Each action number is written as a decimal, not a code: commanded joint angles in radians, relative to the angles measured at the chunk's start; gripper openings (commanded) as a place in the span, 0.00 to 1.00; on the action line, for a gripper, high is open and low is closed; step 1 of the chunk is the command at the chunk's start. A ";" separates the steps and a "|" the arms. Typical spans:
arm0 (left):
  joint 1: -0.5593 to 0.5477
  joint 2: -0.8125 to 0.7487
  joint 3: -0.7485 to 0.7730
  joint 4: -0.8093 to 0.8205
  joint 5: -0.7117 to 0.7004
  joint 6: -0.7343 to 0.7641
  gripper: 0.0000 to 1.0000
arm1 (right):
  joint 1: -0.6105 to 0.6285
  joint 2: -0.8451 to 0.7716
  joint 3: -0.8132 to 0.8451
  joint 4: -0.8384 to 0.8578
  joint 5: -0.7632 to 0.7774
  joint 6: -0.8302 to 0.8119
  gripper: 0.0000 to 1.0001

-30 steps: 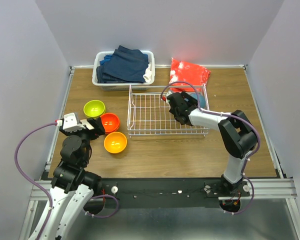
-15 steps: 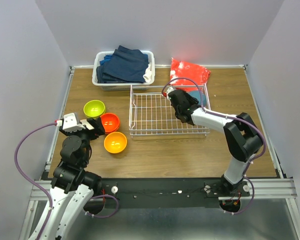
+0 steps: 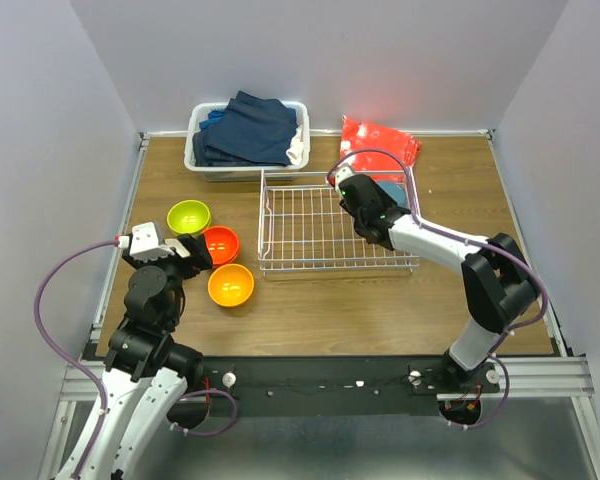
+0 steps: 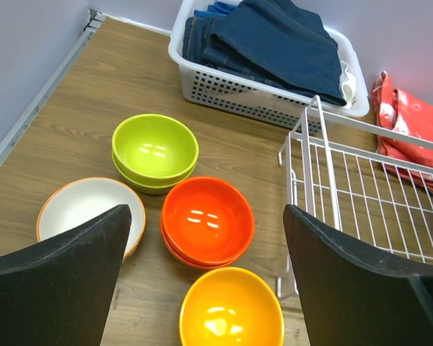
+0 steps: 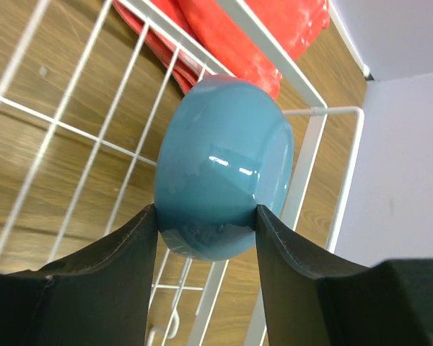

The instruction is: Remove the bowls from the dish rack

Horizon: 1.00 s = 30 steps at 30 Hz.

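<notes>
The white wire dish rack (image 3: pixel 310 235) sits mid-table. At its back right corner my right gripper (image 5: pixel 207 218) is shut on a teal blue bowl (image 5: pixel 227 166), a finger on each side, holding it on edge above the rack wires (image 5: pixel 79 133). In the top view that gripper (image 3: pixel 365 208) hangs over the rack's back right. Left of the rack stand stacked lime green bowls (image 4: pixel 155 150), stacked red-orange bowls (image 4: pixel 207 218), a yellow-orange bowl (image 4: pixel 231 310) and a bowl that is white inside with an orange rim (image 4: pixel 83 209). My left gripper (image 4: pixel 209 288) hovers open above them, holding nothing.
A white plastic tub of dark blue clothes (image 3: pixel 248 140) stands at the back, just behind the rack. A red bag (image 3: pixel 380 145) lies behind the rack's right corner. Raised rails border the wooden table (image 3: pixel 460 190).
My right gripper closed on the teal bowl and lifted it a little. The left arm barely shifted.
</notes>
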 commanded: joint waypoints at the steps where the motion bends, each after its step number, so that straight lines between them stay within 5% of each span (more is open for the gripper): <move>1: 0.011 0.013 -0.001 0.000 0.033 -0.002 0.95 | 0.020 -0.080 0.059 -0.021 -0.093 0.101 0.31; 14: 0.039 0.054 -0.009 0.085 0.255 0.019 0.95 | 0.020 -0.241 0.035 0.088 -0.451 0.381 0.29; 30: 0.042 0.187 -0.010 0.279 0.501 -0.030 0.99 | 0.020 -0.324 -0.148 0.640 -1.144 0.895 0.28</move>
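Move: The blue bowl, already pinched in the right hand, is bound for the left gripper, about 43 cm to the left, 17 cm back and 12 cm higher. From the right hand, the rack's middle lies some 10 cm left, 4 cm back and 7 cm below; the red cloth is straight ahead, 15 cm out and 10 cm lower. From the left hand, the blue bowl is about 20 cm ahead, 43 cm right and 13 cm below; the yellow bowl is 3 cm ahead, 8 cm right, the red bowl 12 cm ahead, 5 cm right, both 22 cm down. The blue bowl is carried up and left out of the rack's back right corner towards the left hand, roughly 17 cm left and 14 cm up, easing back 7 cm late on. The right hand keeps its pinch and rolls its left side up some 70 degrees, swinging counter-clockwise too. The open, empty left gripper goes about 7 cm right towards the bowl, turning some 20 degrees clockwise. ##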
